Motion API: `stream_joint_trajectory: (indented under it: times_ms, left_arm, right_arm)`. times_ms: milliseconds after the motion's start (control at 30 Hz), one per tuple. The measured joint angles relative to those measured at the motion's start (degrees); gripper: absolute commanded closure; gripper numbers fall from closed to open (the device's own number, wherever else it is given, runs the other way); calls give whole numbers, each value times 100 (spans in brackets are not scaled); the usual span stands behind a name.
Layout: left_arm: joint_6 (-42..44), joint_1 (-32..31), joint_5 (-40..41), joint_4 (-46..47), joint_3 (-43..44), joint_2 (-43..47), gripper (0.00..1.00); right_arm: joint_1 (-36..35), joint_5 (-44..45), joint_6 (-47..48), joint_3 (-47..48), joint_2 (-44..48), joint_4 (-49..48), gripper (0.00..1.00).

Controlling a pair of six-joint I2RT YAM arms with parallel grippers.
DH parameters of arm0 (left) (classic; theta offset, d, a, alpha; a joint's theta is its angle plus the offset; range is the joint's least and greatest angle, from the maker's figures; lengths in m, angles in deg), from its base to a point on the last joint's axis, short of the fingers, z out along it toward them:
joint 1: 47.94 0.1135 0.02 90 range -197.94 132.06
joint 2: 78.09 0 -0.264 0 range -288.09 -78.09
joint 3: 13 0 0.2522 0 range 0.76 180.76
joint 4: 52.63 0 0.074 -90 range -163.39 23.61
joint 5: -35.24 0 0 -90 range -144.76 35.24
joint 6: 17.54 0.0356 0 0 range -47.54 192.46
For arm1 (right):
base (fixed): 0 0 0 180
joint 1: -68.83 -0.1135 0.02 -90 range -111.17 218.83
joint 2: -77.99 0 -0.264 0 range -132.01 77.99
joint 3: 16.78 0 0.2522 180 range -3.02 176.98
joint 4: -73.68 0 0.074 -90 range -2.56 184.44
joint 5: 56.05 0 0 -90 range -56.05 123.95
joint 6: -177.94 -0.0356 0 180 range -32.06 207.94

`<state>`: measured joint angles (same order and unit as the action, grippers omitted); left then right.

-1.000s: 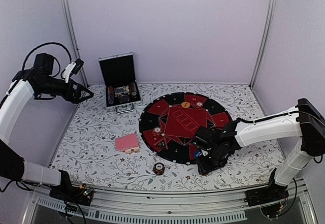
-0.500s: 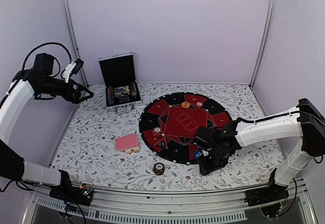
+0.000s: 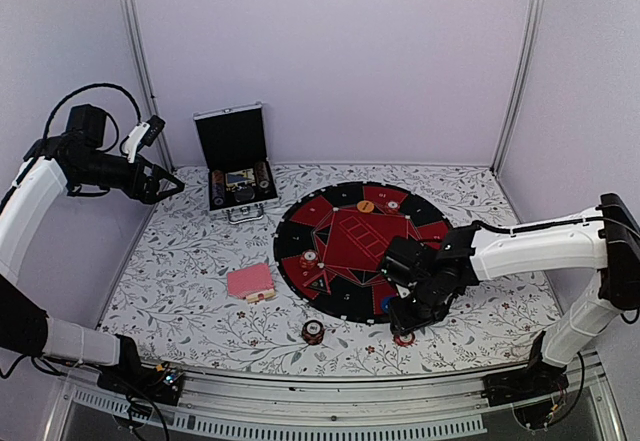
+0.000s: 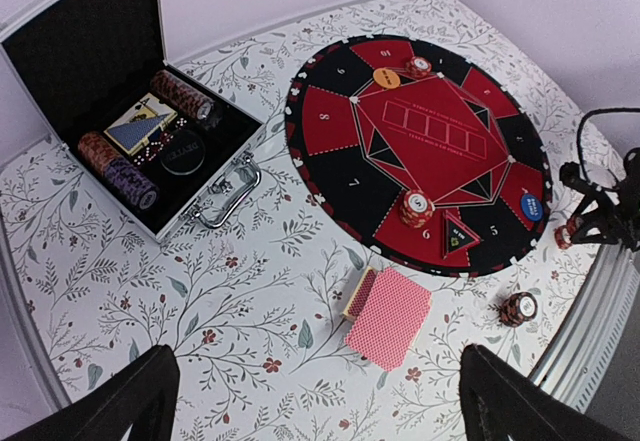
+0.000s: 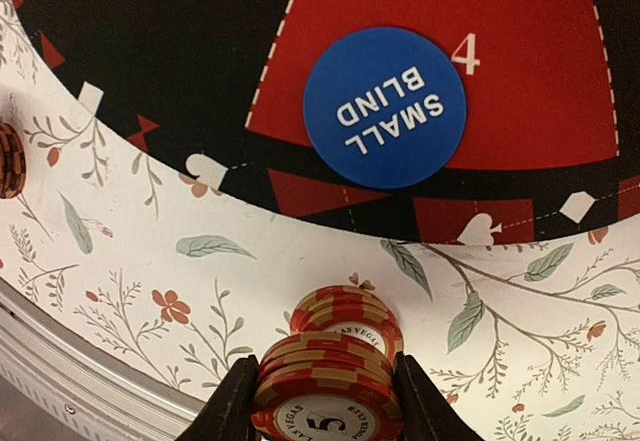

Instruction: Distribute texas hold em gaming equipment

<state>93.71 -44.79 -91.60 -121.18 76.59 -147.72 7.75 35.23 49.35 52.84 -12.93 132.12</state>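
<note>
My right gripper (image 5: 328, 401) is shut on a small stack of orange-red poker chips (image 5: 330, 386), one finger against each side. A second small pile of chips (image 5: 352, 316) lies on the tablecloth just beyond it, off the mat's near edge (image 3: 403, 338). The pink-backed card deck (image 3: 250, 282) (image 4: 390, 316) lies left of the mat. Another chip stack (image 3: 313, 332) (image 4: 518, 308) stands near the front edge. More chips (image 3: 310, 259) (image 4: 416, 207) sit on the mat. My left gripper (image 3: 170, 183) (image 4: 315, 416) hangs open high at the far left, holding nothing.
The round black-and-red mat (image 3: 350, 196) fills the table's middle, with a blue SMALL BLIND disc (image 5: 385, 106) and an orange disc (image 3: 366, 205) on it. An open silver-edged case (image 3: 237, 166) of chips stands at the back left. A metal rail (image 3: 300, 416) runs along the front.
My right gripper has narrowed onto the chip stack and risen slightly; red chips now show under it from above. The left arm has not moved.
</note>
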Motion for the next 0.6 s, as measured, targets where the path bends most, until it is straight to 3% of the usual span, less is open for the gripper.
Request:
stream_joint_trajectory:
  times_ms: [267, 600]
  left_arm:
    - [-2, 0, -4, 2, 0, 0, 0]
    - [0, 0, -11, 2, 0, 0, 0]
  right_arm:
    - [221, 275, 96, 339, 116, 286, 71]
    - [1526, 485, 570, 339, 96, -46, 71]
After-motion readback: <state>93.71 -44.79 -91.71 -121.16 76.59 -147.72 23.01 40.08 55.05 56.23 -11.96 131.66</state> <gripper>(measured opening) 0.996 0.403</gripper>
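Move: The right hand already holds a short pinch of poker chips, some 4 cm straight above the rest of their stack, which stands about 1 cm to its right. The black number-3 seat on the mat, where the chips seem bound, lies about 15 cm ahead and 6 cm right; the small blind button is 8 cm ahead and 2 cm left. Another chip stack stands 16 cm left and 1 cm ahead. From the left hand, seat 3 lies roughly 48 cm right, 1 cm back and 29 cm below. Lifting the pinched chips about 2 cm more, the right hand swings off forward, some 9 cm, and then also about 4 cm to its right, away from the leftover stack and past the right side of the small blind button towards seat 3. The wrist turns about 10 degrees clockwise and tips the fingertips slightly outward; the grip keeps its hold. ##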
